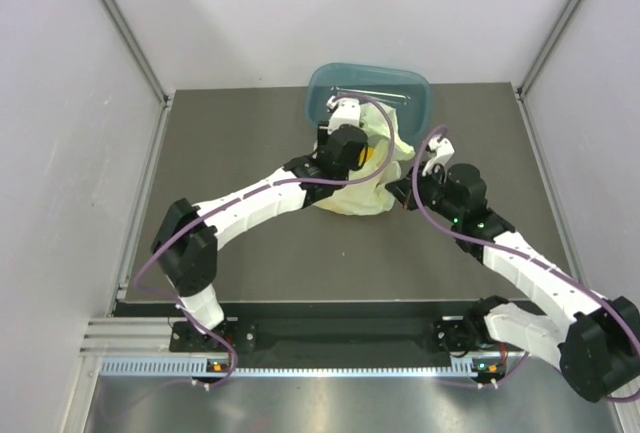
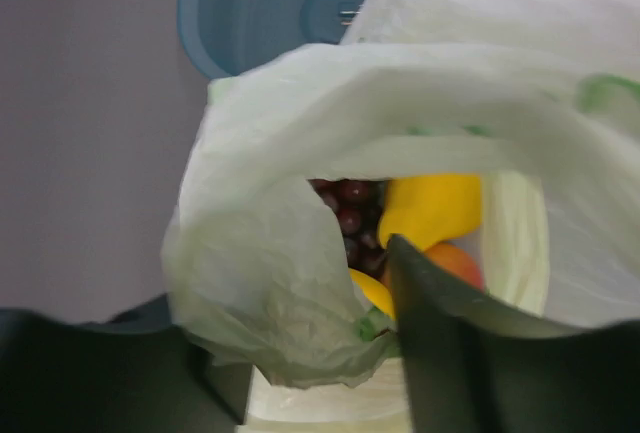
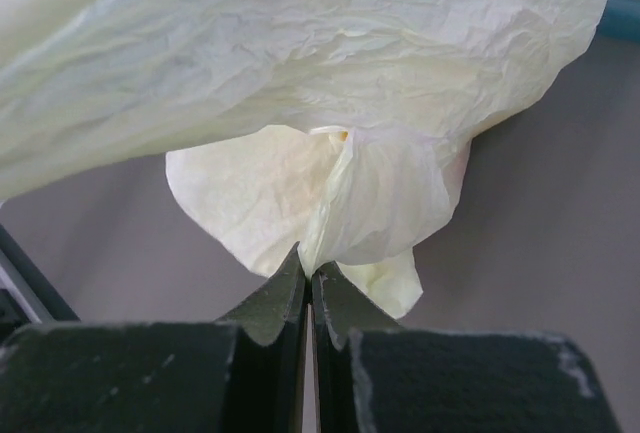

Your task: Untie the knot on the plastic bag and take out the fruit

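Observation:
The pale green plastic bag [image 1: 360, 198] lies mid-table against the teal tub. Its mouth is open in the left wrist view [image 2: 300, 113], and no tied knot shows. Inside are the dark purple grapes [image 2: 350, 208], a yellow fruit [image 2: 435, 208], an orange-red peach [image 2: 458, 261] and another yellow fruit [image 2: 368, 288]. My left gripper [image 1: 347, 115] is open over the mouth [image 2: 280, 293]. Its right finger [image 2: 450, 353] reaches inside and the rim film drapes between the fingers. My right gripper [image 1: 402, 191] is shut on a fold at the bag's lower right corner [image 3: 308, 271].
The teal plastic tub [image 1: 400, 88] stands just behind the bag at the table's far edge, and it shows in the left wrist view [image 2: 260, 13]. Grey walls enclose the dark table [image 1: 250, 143] on three sides.

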You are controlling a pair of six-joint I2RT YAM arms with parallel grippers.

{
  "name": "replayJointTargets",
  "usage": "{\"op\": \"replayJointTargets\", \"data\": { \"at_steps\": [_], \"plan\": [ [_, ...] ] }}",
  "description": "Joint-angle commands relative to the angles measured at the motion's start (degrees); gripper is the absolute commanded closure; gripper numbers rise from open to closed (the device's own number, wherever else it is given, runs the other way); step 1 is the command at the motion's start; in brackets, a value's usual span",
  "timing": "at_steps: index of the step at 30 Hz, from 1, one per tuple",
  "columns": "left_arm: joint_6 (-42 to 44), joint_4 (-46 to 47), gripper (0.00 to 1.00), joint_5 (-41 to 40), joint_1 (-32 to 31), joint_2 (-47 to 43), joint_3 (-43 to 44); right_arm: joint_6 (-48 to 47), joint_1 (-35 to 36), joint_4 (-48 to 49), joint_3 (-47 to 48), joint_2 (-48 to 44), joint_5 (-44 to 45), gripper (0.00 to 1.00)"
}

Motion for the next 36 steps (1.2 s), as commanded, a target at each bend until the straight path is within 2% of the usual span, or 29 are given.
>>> {"op": "replayJointTargets", "data": {
  "at_steps": [1,4,6,9,12,13,16,17,20,25,29,30,32,33,34,36],
  "plan": [
    [1.47,3.98,0.66,-4.81,0.08,0.62,2.66,0.63,-0.47,-1.41,-1.45,-3.82,1.0,1.0],
    [1.03,3.45,0.95,-4.63,0.08,-0.6,1.7,1.16,-0.56,-3.26,-2.85,-5.67,3.29,1.0],
    [2.34,4.15,1.0,-2.53,0.08,-3.4,-1.01,2.29,-0.56,-5.01,-3.56,-6.55,5.57,1.0],
    [5.06,7.4,1.0,5.45,0.08,-9.19,-6.47,5.36,-1.08,-8.27,-4.0,-8.22,10.93,1.0],
    [8.22,7.5,1.0,18.01,0.26,-14.91,-10.87,8.7,-1.96,-13.09,-4.17,-11.03,14.1,1.0],
    [8.94,6.62,1.0,26.4,0.26,-15.89,-11.66,9.5,-1.96,-13.89,-4.09,-11.82,16.8,1.0],
    [10.96,4.07,1.0,37.52,0.34,-19.76,-14.73,11.0,-2.23,-16.88,-3.56,-14.46,18.06,1.0],
    [11.92,3.72,1.0,43.82,0.43,-20.64,-16.48,11.52,-2.4,-17.58,-3.04,-15.16,18.06,1.0],
    [13.33,2.31,1.0,53.95,0.52,-23.45,-18.69,12.14,-2.67,-20.31,-1.55,-15.17,17.71,1.0],
    [18.17,-3.73,1.0,64.26,0.87,-25.22,-19.4,14.25,-3.81,-24.0,-0.57,-13.76,18.59,1.0],
    [22.2,-7.0,1.0,69.19,0.96,-24.52,-19.31,14.87,-4.77,-26.28,-0.66,-13.84,18.15,0.98],
    [23.0,-7.79,1.0,70.77,1.05,-24.08,-19.31,15.04,-5.13,-26.46,-0.83,-14.28,17.54,0.96],
    [24.4,-9.81,1.0,73.15,0.96,-23.64,-18.96,14.52,-6.27,-28.21,-0.05,-15.51,15.17,0.75],
    [24.85,-10.43,1.0,73.68,0.96,-23.11,-18.79,14.17,-6.45,-29.7,0.83,-15.87,14.99,0.63],
    [25.11,-11.04,1.0,74.64,1.05,-22.85,-18.52,13.64,-6.97,-31.2,1.88,-16.31,15.16,0.4],
    [26.34,-13.15,1.0,76.05,1.05,-22.32,-17.29,10.58,-7.06,-36.97,5.83,-17.1,15.51,0.25]
  ]
}}
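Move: Between the left hand's still-open fingers lies the bag rim. From this hand the yellow fruit inside the bag sits some 12 cm below, 3 cm ahead and 5 cm right, and the blue tray is about 16 cm ahead, 7 cm right and 17 cm below. The right hand already pinches a bag fold in its shut fingers; the bag rim is some 10 cm ahead of it, 13 cm left and about level. Closing on the bag rim, the left hand pinches it and hauls it back towards the robot, away from the tray, about 21 cm, while turning some 70 degrees clockwise until its fingers point right. The right hand draws about 10 cm right, sinking and easing back a little, tipping its fingers down; it opens at the end to release the fold. ##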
